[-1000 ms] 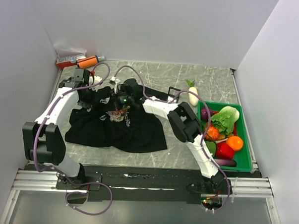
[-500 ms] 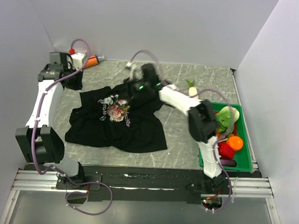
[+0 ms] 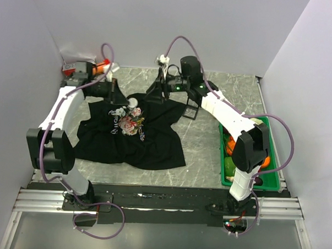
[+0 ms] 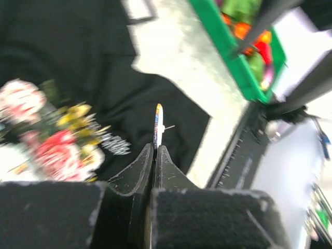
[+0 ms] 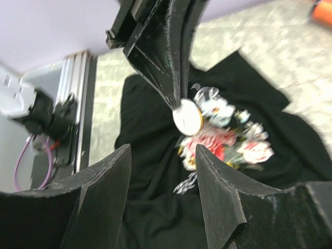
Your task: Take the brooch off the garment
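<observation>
The garment [image 3: 148,143], a black T-shirt with a rose print [image 3: 130,123], lies spread on the table. The brooch [image 3: 135,103] is a small white disc with a yellowish rim, held clear above the shirt near its collar. My left gripper [image 3: 127,102] is shut on it. In the left wrist view the brooch [image 4: 158,123] stands edge-on between the closed fingertips, its pin sticking out sideways. My right gripper [image 3: 156,90] hovers behind the collar, open and empty. Its wrist view looks past its spread fingers [image 5: 220,187] at the brooch [image 5: 187,117] and the print [image 5: 223,135].
A green tray [image 3: 273,162] of vegetables sits at the right, under the right arm's elbow. A small black box [image 3: 192,110] stands by the shirt's right sleeve. Red and orange items [image 3: 74,71] lie in the back left corner. Walls close off three sides.
The right gripper has opened and drawn back from the print toward the far wall. The left gripper has swung away and back, and now holds the brooch above the collar.
</observation>
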Tool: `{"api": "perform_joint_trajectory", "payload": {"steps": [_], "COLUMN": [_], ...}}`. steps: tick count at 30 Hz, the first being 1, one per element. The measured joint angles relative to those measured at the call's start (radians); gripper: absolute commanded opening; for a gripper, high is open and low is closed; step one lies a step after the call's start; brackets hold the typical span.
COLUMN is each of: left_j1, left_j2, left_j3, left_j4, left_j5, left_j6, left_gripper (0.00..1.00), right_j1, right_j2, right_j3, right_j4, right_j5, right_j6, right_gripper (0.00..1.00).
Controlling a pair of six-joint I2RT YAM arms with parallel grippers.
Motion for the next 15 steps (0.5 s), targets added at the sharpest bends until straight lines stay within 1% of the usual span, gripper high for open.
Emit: {"api": "perform_joint_trajectory", "payload": {"steps": [5, 9, 15], "left_j1": [-0.069, -0.072, -0.069], "left_j2": [0.002, 0.0, -0.004], "left_j3": [-0.037, -0.082, -0.097], "left_j4": [0.058, 0.106, 0.157], "left_j5": [0.085, 0.132, 0.201], "left_j6": [-0.009, -0.014, -0.017], "left_gripper": [0.01, 0.01, 0.01], "right_j1": [0.002, 0.002, -0.001], "right_j2": [0.0, 0.0, -0.001], "right_j3": [-0.061, -0.083, -0.108], "right_j4": [-0.033, -0.038, -0.043], "right_j5": [-0.027, -0.031, -0.045], "right_j6": [-0.013, -0.013, 0.008], "right_gripper": [0.59, 0.59, 0.61]}}
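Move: The brooch is already clear of the garment, pinched in the left fingertips: its middle sits about 1 cm ahead, 2 cm right and 1 cm below the left hand point. From the open right hand it lies some 8 cm left, 2 cm ahead and 7 cm lower. The flower print is about 5 cm back from and 14 cm below the left hand, neither left nor right of it. The black frame is roughly 16 cm right, 4 cm ahead and 19 cm below the right hand. The brooch, kept in the shut left fingers, is carried about 4 cm right and some 2 cm back towards the gap of the right gripper, the left wrist swinging roughly 10 degrees clockwise. The right hand, fingers staying open and pointing left, sinks about 5 cm and draws back a little to come down towards the brooch's height. Both slow as they near each other. ##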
